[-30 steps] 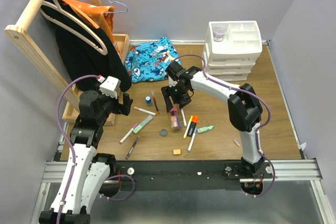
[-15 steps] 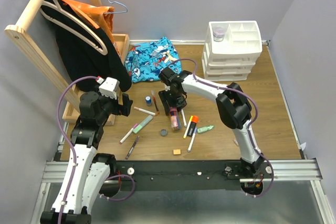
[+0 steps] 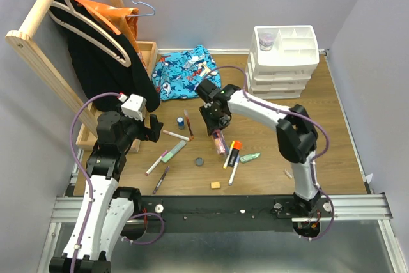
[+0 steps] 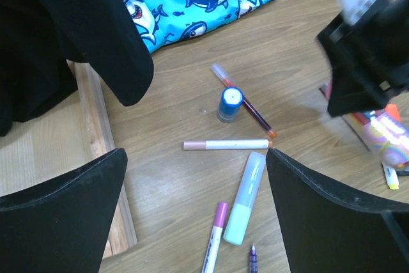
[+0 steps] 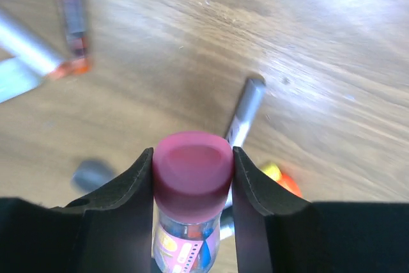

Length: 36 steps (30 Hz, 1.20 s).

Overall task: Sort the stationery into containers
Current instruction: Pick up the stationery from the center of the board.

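My right gripper [image 5: 192, 172] is shut on the pink cap of the pink glitter tube [image 5: 192, 177], one finger on each side; from above the tube [image 3: 220, 142] hangs tilted under the gripper [image 3: 215, 130]. Loose stationery lies around it: a blue-capped small jar [image 4: 230, 103], a white pen [image 4: 227, 144], a pale green highlighter [image 4: 245, 197], an orange highlighter [image 3: 234, 149] and a tan eraser cube [image 3: 215, 185]. My left gripper [image 4: 195, 158] hovers open above the pens, holding nothing. The white drawer organiser [image 3: 313, 46] with its open top containers stands at the back right.
A blue shark-print cloth [image 3: 185, 71] lies at the back centre. A wooden rack [image 3: 38, 49] with hangers and a black garment [image 3: 102, 68] leans at the left over a wooden tray [image 3: 148, 49]. Walls close in on three sides.
The right gripper closed on the pink glitter tube's cap; the tube now tilts under it. The left arm has not moved.
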Each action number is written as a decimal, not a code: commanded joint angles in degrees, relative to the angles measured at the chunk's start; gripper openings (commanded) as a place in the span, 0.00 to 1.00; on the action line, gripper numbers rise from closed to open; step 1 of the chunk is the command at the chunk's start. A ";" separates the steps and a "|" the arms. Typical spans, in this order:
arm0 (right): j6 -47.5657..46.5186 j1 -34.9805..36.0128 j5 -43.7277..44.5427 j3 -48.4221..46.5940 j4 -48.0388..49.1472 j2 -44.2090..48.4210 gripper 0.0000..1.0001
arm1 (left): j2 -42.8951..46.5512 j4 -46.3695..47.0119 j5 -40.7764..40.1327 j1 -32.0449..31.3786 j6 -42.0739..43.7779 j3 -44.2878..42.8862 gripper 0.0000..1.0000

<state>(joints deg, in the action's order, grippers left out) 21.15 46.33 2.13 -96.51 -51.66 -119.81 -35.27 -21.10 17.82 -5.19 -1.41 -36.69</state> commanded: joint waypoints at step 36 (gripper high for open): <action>-28.53 -24.96 24.15 17.40 80.12 32.45 0.01 | -29.77 11.70 4.06 -12.56 3.26 -21.49 0.99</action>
<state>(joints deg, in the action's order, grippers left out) -8.43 23.09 24.25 -81.43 18.04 -85.71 -63.79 -10.59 22.92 -16.97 2.11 -55.70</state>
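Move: The right fingers already hold the tube by its pink cap, low over the board. The white tray on top of the drawers lies about 21 cm ahead of them, 22 cm to the right and 21 cm higher; the clear cup stands in its left part, some 21 cm ahead and 17 cm right. The grey marker is about 3 cm back and 3 cm right of this hand. From the left hand the tray is about 24 cm ahead, 43 cm right and 5 cm higher. Keeping its pinch on the pink cap, the right hand hoists the tube nearly 40 cm, at first almost straight up, then also swinging forward and right by about 20 cm each to above the tray. The wrist tips up nearly 90 degrees, fingers from down to forward. The empty left hand, open, drifts right, forward and a little up. ##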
